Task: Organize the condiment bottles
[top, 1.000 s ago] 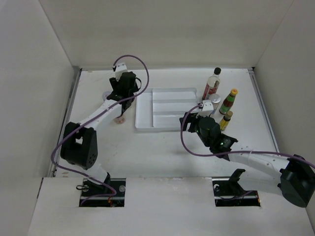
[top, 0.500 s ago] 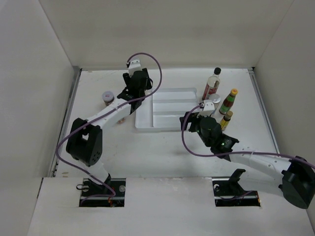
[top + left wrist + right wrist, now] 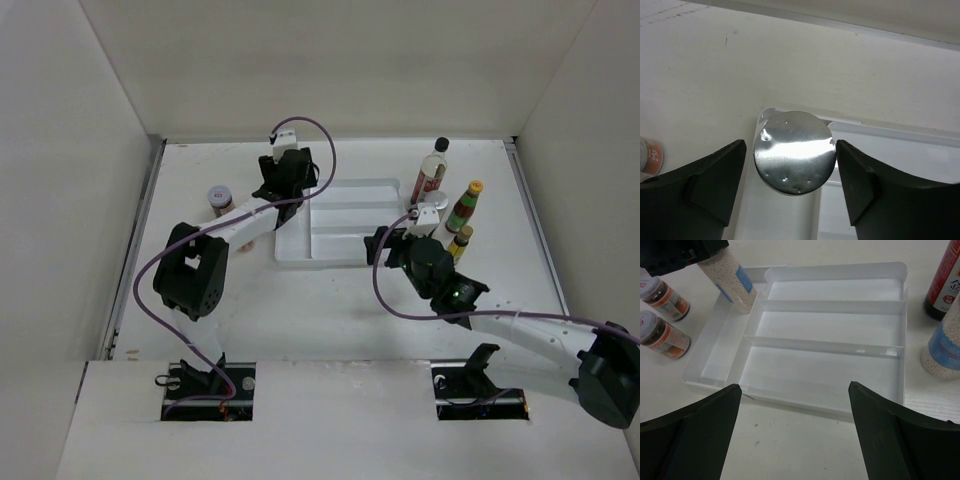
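Note:
A grey-lidded shaker (image 3: 730, 275) stands at the far end of the left compartment of the white tray (image 3: 840, 271). My left gripper (image 3: 283, 190) is right above it. In the left wrist view its silver lid (image 3: 794, 152) sits between the fingers of my left gripper (image 3: 791, 145), with a narrow gap on each side. My right gripper (image 3: 795, 385) is open and empty over the table at the tray's near edge. It also shows in the top view (image 3: 385, 245). Two red-labelled jars (image 3: 662, 292) (image 3: 662, 335) lie left of the tray.
Right of the tray (image 3: 345, 185) stand a second shaker (image 3: 433, 215), a black-capped bottle (image 3: 430, 172), a yellow-capped green-labelled bottle (image 3: 465, 205) and a small dark yellow-capped bottle (image 3: 459, 244). A jar (image 3: 220, 198) sits left of my left arm. White walls enclose the table.
My left gripper has moved right, from beside the jars to over the tray's far left corner, where the shaker now is. My right arm has barely moved.

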Motion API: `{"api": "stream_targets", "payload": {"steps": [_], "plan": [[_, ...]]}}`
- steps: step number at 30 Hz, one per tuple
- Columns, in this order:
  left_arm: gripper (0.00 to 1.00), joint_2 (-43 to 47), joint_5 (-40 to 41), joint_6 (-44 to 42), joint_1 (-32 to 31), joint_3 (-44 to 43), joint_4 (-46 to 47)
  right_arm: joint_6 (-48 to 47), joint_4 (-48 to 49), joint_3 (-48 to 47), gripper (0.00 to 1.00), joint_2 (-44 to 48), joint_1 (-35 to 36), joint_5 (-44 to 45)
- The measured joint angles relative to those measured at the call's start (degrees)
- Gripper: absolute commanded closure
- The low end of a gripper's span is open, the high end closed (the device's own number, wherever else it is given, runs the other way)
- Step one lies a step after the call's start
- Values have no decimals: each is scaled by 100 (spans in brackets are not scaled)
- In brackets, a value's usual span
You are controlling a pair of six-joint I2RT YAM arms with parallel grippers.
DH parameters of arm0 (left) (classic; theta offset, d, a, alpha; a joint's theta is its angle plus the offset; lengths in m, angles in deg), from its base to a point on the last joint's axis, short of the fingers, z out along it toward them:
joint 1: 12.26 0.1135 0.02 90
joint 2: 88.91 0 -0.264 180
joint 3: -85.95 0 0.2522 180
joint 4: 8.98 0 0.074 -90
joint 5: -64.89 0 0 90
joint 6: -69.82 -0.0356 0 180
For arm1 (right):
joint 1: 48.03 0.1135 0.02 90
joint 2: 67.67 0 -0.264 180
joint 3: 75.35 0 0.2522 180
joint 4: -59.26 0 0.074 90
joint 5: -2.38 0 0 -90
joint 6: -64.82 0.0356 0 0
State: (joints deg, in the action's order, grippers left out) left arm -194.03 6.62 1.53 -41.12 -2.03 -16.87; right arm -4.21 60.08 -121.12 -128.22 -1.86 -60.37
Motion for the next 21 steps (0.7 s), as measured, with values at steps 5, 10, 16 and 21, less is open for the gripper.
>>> {"api": "stream_targets", "payload": {"steps": [5, 10, 16, 21], "plan": [[11, 129, 66, 52, -120, 68, 197, 26, -4, 24, 1, 251, -48, -2], [6, 1056, 260, 63, -457, 754, 485, 116, -20, 17, 1, 610, -273, 81], [6, 2507, 459, 87, -1113, 1759, 1134, 308, -824, -579, 2, 378, -710, 640], [6, 3171, 417, 249, -1679, 2651, 1488, 334, -1556, -1342, 1, -4, -1145, 1152]]}}
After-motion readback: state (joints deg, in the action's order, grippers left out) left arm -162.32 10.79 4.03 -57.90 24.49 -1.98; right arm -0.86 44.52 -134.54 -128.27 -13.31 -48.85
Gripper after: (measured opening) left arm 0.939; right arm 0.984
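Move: The held silver-lidded bottle is between the left fingers, its middle about 3 cm below them, at the far end of the tray's left compartment. Two orange-label jars lie some 17 cm left and 6 back, and 13 left and 13 back, both about 5 cm lower. The right hand's silver-lidded bottle is roughly 13 cm ahead, 14 right and 7 below; the clear red-label bottle stands 6 farther out and 3 left of it, the yellow-capped bottle 6 to its right. Open the left gripper to let go of the bottle, then draw it back about 14 cm and up some 10, drifting right and tipping the fingers up. Meanwhile swing the open right gripper about 9 cm to the right, rising and reaching forward towards its silver-lidded bottle, and turn it clockwise some 25 degrees. ##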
